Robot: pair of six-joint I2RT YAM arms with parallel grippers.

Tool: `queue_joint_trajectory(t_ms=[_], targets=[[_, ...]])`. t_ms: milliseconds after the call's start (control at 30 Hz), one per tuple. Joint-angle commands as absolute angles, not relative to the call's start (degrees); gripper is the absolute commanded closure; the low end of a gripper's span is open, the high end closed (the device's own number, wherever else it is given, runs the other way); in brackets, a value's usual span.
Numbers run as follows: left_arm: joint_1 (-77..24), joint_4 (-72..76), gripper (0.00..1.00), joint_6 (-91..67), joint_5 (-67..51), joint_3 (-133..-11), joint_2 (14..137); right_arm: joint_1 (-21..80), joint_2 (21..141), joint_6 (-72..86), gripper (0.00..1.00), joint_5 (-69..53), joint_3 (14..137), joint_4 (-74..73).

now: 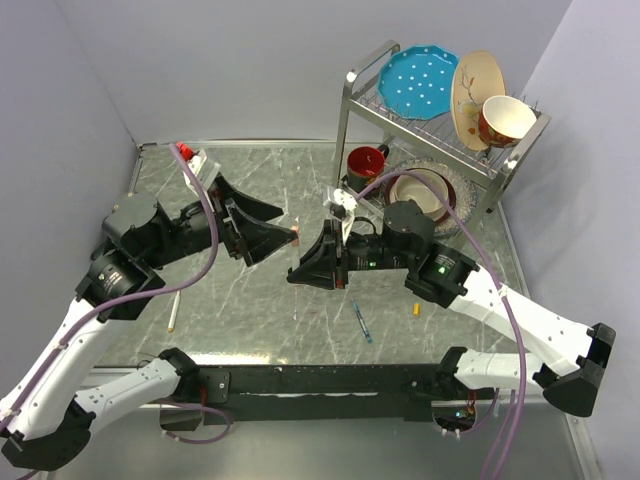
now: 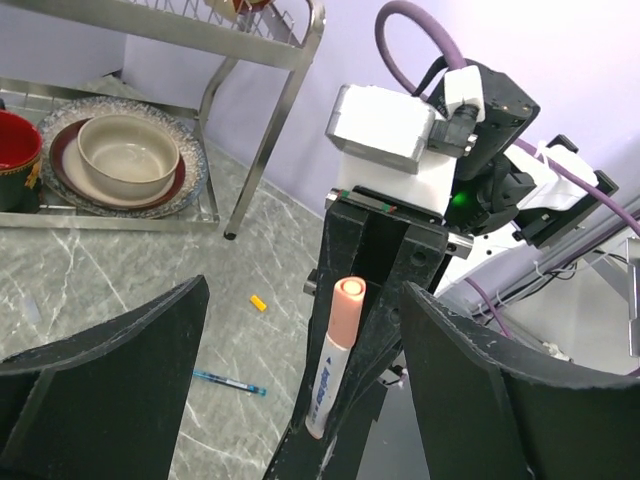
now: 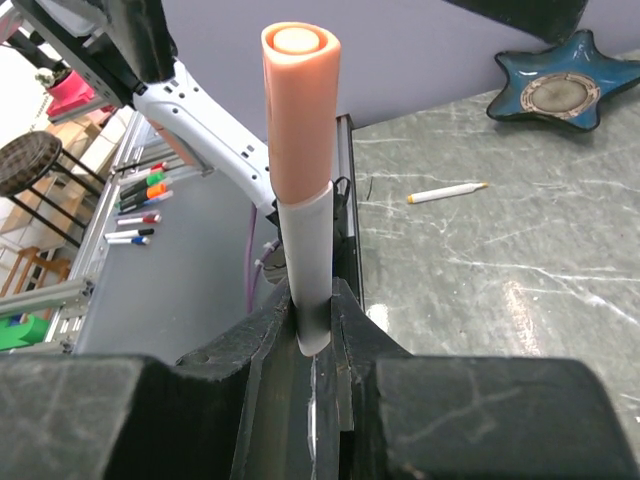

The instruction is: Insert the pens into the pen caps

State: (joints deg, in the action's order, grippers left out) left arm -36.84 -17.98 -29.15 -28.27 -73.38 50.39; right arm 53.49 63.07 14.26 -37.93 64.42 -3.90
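Note:
A white pen stands in my right gripper, which is shut on the barrel's lower end. A red-orange pen cap sits on the pen's free end. My left gripper is open, with its wide black fingers on either side of the capped pen and apart from it. In the top view the two grippers meet over the middle of the table, the left gripper facing the right gripper. A blue-teal pen and a yellow-orange cap lie on the table. Another white pen lies at the left.
A metal dish rack stands at the back right with a blue plate, a bowl, a red mug and stacked plates. A blue star-shaped dish lies on the table beyond the white pen.

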Motion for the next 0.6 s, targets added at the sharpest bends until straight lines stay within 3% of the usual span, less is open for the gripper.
queue_joint_trajectory(t_ms=[0, 200, 400, 500, 533, 567], targets=[[-36.91, -12.75, 0.21, -28.74, -30.67, -73.04, 49.39, 54.58, 62.31, 13.71, 1.0, -36.65, 66.09, -3.78], [-36.91, -12.65, 0.24, -29.27, -32.78, -72.33, 50.97, 55.37, 62.58, 14.24, 1.0, -35.69, 66.1, -3.69], [-36.91, -11.52, 0.37, -30.15, -34.89, -70.58, 52.12, 55.63, 62.84, 14.68, 1.0, -35.42, 66.01, -3.52], [-36.91, -11.25, 0.58, -30.85, -36.46, -70.05, 52.38, 55.72, 63.02, 14.76, 1.0, -35.86, 66.62, -3.95], [-36.91, -11.08, 0.73, -31.11, -37.08, -69.61, 52.38, 55.64, 63.02, 14.85, 1.0, -35.69, 66.62, -4.04], [-36.91, -10.64, 0.79, -31.46, -37.87, -69.09, 52.3, 55.72, 62.93, 14.94, 1.0, -35.34, 66.53, -3.35]])
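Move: The peach pen cap tops the upright pen in the right gripper. From the left hand it lies about 2 cm to the right, some 1 cm back and 1 cm below; directly under it come the white pen barrel, about 4 cm below the left hand, and the right fingertips, about 6 cm below. The cap stands some 5 cm straight above the right hand. Bring the left gripper about 2 cm to the right and, after a tiny rise, roughly 2 cm down around the peach cap, turning it some 5 degrees clockwise while its wide-open fingers close more than halfway, one on each side of the cap. Keep the right gripper pinching the upright pen, letting it sink about 1 cm. Whether the left fingers already touch the cap can't be made out. ##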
